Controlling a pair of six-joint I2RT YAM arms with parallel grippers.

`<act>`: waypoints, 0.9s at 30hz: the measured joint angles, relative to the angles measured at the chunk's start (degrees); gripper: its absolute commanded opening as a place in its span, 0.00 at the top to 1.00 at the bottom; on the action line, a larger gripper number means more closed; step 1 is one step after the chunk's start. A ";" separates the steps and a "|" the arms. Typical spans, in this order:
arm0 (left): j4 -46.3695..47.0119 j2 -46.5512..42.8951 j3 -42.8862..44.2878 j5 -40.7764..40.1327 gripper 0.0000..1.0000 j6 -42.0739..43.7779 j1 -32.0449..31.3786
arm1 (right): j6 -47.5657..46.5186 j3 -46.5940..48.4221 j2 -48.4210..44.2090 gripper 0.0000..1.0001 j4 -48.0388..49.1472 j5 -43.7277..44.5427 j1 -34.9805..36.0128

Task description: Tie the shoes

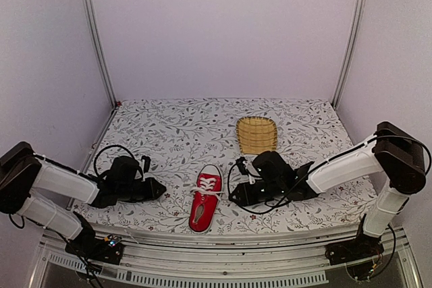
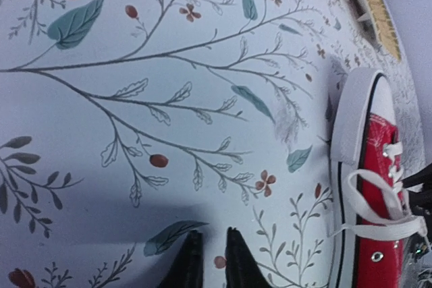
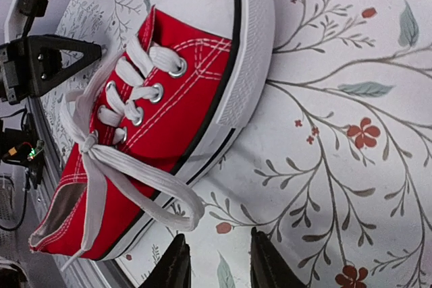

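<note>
The red sneaker [image 1: 204, 200] with white sole and toe cap lies between my two arms, toe pointing away. Its white laces [image 3: 91, 143] meet in a knot over the tongue. One lace loop [image 3: 158, 197] hangs over the shoe's side onto the table, just ahead of my right gripper [image 3: 216, 241]. That gripper stands open and empty, a little apart from the loop. Another lace loop [image 2: 368, 200] drapes towards my left gripper [image 2: 212, 234]. The left jaws stand slightly apart with only table between them, well left of the shoe [image 2: 378, 187].
A yellow woven basket [image 1: 256, 134] sits behind the shoe, to its right. The floral table cover [image 1: 169, 133] spreads across the back. The table's front edge [image 1: 223, 237] runs close behind the shoe's heel. Purple walls enclose the sides and back.
</note>
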 measured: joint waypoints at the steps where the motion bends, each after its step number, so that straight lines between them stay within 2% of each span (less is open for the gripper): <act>1: -0.11 -0.37 0.04 0.20 0.52 0.55 0.07 | -0.31 -0.52 -0.55 0.48 -0.13 0.13 -0.02; 3: -0.48 -1.70 0.26 0.48 0.36 1.64 0.20 | -0.94 -1.68 -2.08 0.35 -0.52 0.46 -0.11; 5: -1.79 -3.63 0.74 0.50 0.29 2.49 0.46 | -1.95 -2.49 -4.15 0.29 -0.92 1.01 -0.28; 8: -4.31 -5.84 2.71 0.50 0.24 4.61 1.25 | -2.99 -2.71 -7.15 0.15 -1.11 1.46 -0.66; 14: -8.02 -6.47 9.22 2.62 0.21 10.27 7.08 | -6.45 -1.86 -9.99 0.10 -1.51 0.76 -5.90; 17: -8.72 -6.25 11.96 4.35 0.20 13.57 14.67 | -8.70 -0.72 -9.99 0.08 -1.99 0.39 -12.13; 23: -6.29 -8.17 12.15 7.19 0.17 18.18 39.87 | -14.45 -1.16 -13.92 0.06 -2.97 -0.31 -29.24; 27: -1.16 -11.87 8.20 3.89 0.16 21.66 48.72 | -18.05 -4.83 -22.12 0.05 -1.60 -1.18 -44.57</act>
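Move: The tied shoe, lying toe outward, has its middle some 16 cm to the left hand's right and about 2 cm back, roughly level in height; its lace bow is also about 16 cm right, 1 cm ahead and a little higher. From the right hand the shoe's middle is about 9 cm left with no offset ahead, the bow 9 cm left and 3 cm ahead. The basket stands roughly 30 cm ahead of the right hand, 11 cm to its right. The shoe and its bow, already free of both grippers, are left behind as both hands rise first, then swing outward and forward with fingers opening wide. The left travels about 25 cm left, 11 cm forward and 12 cm up, turning counter-clockwise; the right goes 25 cm right, 18 cm forward and 12 cm up, turning clockwise. Both fingertips tip upward. ##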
